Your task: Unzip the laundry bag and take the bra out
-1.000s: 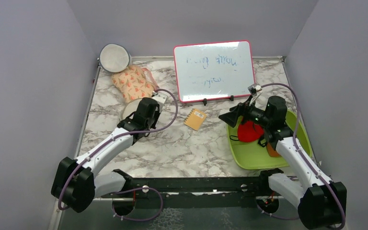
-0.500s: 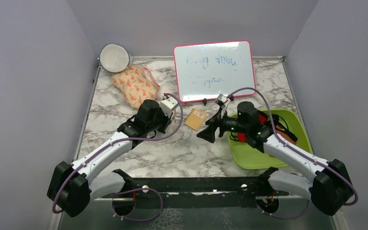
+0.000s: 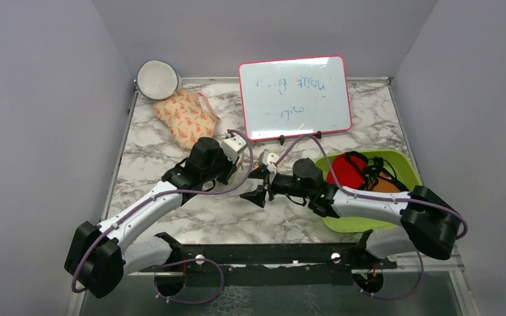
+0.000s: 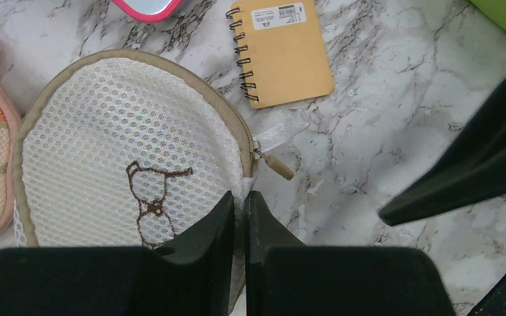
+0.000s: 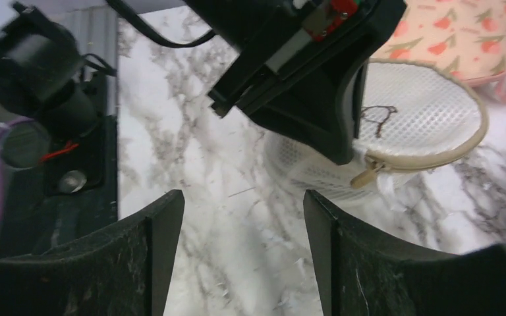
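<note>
The laundry bag (image 4: 132, 145) is a round white mesh pouch with a beige zip rim and a brown squiggle, held up by its edge over the marble table. It also shows in the right wrist view (image 5: 415, 108). Its zip looks closed and the beige pull (image 4: 278, 166) sticks out to the side. What it holds is hidden; no bra shows in it. My left gripper (image 4: 240, 197) is shut on the bag's edge just beside the pull. My right gripper (image 5: 244, 197) is open and empty, well above the table, a short way from the pull (image 5: 367, 176). In the top view both grippers, left (image 3: 219, 170) and right (image 3: 257, 194), meet mid-table.
An orange spiral notepad (image 4: 283, 52) lies just beyond the bag. A peach floral pouch (image 3: 186, 117) and a grey-rimmed white disc (image 3: 157, 79) are at the back left. A pink-framed whiteboard (image 3: 295, 97) stands at the back. A green tray (image 3: 414, 181) at the right holds red fabric (image 3: 346, 170).
My right arm has swung left from over the green tray to the middle of the table, beside the left gripper. My left gripper has carried the bag to the right.
</note>
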Available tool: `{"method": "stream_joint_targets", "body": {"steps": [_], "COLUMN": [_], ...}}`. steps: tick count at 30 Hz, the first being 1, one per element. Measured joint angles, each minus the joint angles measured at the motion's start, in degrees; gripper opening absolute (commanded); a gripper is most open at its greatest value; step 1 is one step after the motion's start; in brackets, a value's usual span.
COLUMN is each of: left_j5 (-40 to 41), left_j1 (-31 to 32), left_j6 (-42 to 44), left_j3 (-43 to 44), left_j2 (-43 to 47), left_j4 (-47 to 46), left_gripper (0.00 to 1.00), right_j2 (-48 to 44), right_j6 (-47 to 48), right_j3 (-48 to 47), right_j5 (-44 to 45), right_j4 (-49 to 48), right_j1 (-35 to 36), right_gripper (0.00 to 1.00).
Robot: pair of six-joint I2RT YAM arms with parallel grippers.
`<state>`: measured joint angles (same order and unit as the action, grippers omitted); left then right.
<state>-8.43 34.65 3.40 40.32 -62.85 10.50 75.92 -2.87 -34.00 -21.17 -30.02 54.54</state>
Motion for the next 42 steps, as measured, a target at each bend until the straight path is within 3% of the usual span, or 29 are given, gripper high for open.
{"method": "stream_joint_targets", "body": {"steps": [7,14,17,34,42], "left_j5": [0.0,0.0,0.0,0.0,0.1], "left_j1": [0.2,0.3,0.3,0.4,0.5], "left_j6": [0.2,0.5,0.5,0.9,1.1], "left_j3": [0.0,0.0,0.0,0.0,0.0], "left_j2": [0.0,0.0,-0.1,-0.1,-0.1], "left_j4": [0.1,0.2,0.3,0.3,0.3], "left_gripper": [0.0,0.0,0.0,0.0,0.0], "right_j2": [10.4,11.6,13.3,19.4,21.0], "right_j6": [12.0,16.6,17.2,14.5,12.7], "right_j3": [-2.0,1.4,1.6,1.4,1.0], "right_j5": [5.7,7.6,8.0,18.3,20.6], "right_j4": [-6.9,-17.7,-21.1,-28.8,-29.7], "right_j1": [0.8,1.3,1.3,1.3,1.3], "right_gripper": [0.63,0.53,0.48,0.49,0.43]}}
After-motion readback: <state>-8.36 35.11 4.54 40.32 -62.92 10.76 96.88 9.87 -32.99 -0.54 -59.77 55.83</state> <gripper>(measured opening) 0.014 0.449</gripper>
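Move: The zipper pull lies some 9 cm ahead of the right gripper, about 4 cm to its left and 5 cm lower. The yellow notebook is on the table roughly 11 cm ahead of the right hand, 3 cm to its right and 12 cm below; the middle of the mesh laundry bag is about 14 cm ahead, 11 cm left and 6 cm down. From the left gripper, already pinching the bag's edge, the pull is 1 cm ahead, 3 cm right and 1 cm below. Bring the right gripper about 8 cm forward and some 4 cm down towards the zipper pull, fingers still pointing left. Roll its forward side up about 20 degrees early on, then swing it clockwise as it closes in, and narrow the open fingers partway so their tips come either side of the pull. Hold the left gripper still, keeping its pinch on the bag beside the zipper. ##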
